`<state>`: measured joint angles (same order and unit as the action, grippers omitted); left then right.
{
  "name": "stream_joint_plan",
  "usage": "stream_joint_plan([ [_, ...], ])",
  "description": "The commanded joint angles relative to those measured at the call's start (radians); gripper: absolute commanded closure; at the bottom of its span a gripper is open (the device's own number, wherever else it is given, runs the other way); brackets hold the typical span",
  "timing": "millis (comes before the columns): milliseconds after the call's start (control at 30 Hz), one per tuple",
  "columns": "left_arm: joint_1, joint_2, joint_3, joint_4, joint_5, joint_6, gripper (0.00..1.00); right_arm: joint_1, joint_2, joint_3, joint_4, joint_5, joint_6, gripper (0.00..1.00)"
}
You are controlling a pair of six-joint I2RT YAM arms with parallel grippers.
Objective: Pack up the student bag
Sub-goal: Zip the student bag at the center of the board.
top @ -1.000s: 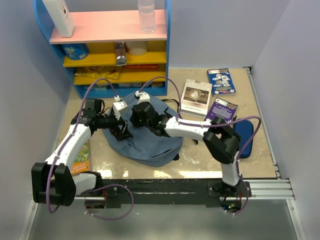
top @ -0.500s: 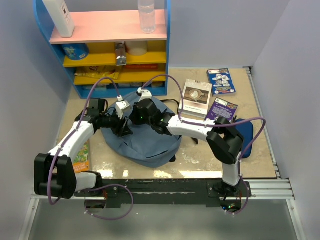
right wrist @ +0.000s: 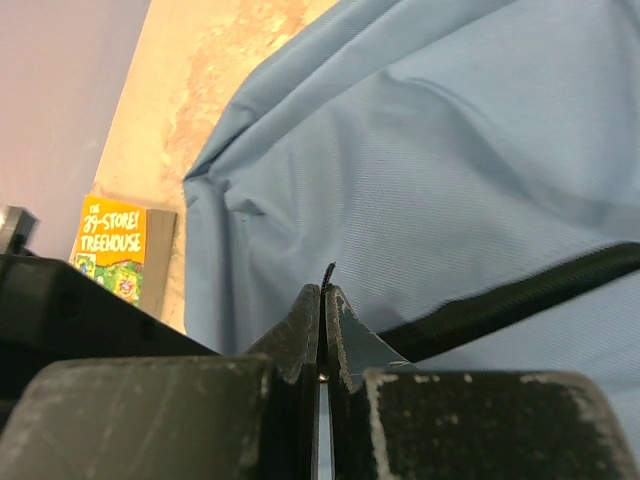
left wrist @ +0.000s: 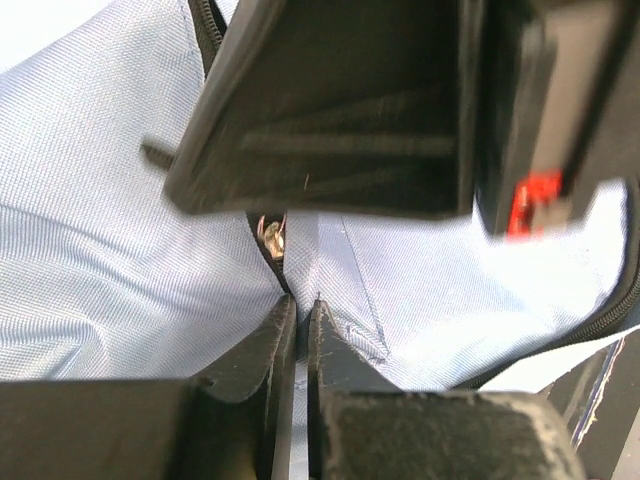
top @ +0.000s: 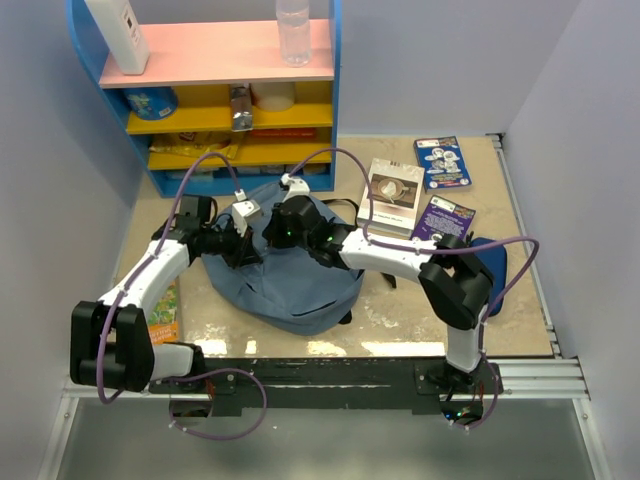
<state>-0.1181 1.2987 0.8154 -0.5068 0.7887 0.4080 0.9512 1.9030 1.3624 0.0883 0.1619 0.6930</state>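
The student bag (top: 295,290) is a rounded slate-blue backpack lying in the middle of the table, seen close up in the left wrist view (left wrist: 110,250) and the right wrist view (right wrist: 440,170). Both grippers meet on its upper left part. My left gripper (top: 247,252) (left wrist: 298,305) has its jaws pressed together on a fold of the bag's fabric just below the zipper (left wrist: 270,240). My right gripper (top: 272,236) (right wrist: 323,293) is shut on a thin black zipper pull (right wrist: 327,272) that sticks out past its tips. The right gripper's body (left wrist: 340,110) hangs right above the left fingers.
A blue shelf unit (top: 230,90) stands at the back left. Three books (top: 392,195) (top: 442,162) (top: 443,218) lie at the back right. A dark-blue pencil case (top: 488,272) sits under the right arm. An orange book (top: 162,320) (right wrist: 110,245) lies at the left.
My left gripper was wide open a second ago and has closed on the bag's fabric, after edging toward the right gripper. The right gripper stayed shut and shifted slightly.
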Motion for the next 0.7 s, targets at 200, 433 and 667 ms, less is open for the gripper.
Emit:
stream_joint_plan([
  [200,-0.003,-0.061,0.083,-0.047,0.018,-0.008,1.0,-0.12,-0.055,-0.04,0.064,0.076,-0.072,1.0],
  [433,-0.003,-0.068,0.128,-0.22,0.057,0.133,1.0,-0.183,0.005,0.0,0.042,0.119,-0.131,1.0],
  [667,-0.003,-0.053,0.174,-0.355,0.086,0.244,1.0,-0.226,0.07,0.047,-0.019,0.195,-0.168,1.0],
])
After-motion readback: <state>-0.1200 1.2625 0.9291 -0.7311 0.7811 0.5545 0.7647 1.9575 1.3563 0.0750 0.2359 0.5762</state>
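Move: The right hand, shut and seemingly on the zip pull, is headed for the bag's far right corner, about 9 cm ahead, 13 cm to its right and some 9 cm lower. The shelf's near bottom edge lies roughly 13 cm ahead and 4 cm left of this hand; the coffee-cup book is about 10 cm ahead and 28 cm right. From the left hand, which already pinches the cloth at the zip's near end, that corner is about 13 cm ahead, 17 cm right and 6 cm lower. With its fingers kept shut, the right hand sweeps forward and to the right in about equal parts, some 12 cm in all, drawing along the zip line from beside the left gripper towards the bag's far right corner, sinking about 4 cm, mostly late on, and swinging roughly 10 degrees clockwise as it goes. The left hand keeps its pinch on the cloth as an anchor and lifts by about 2.5 cm, then also eases back a little over 1 cm. ##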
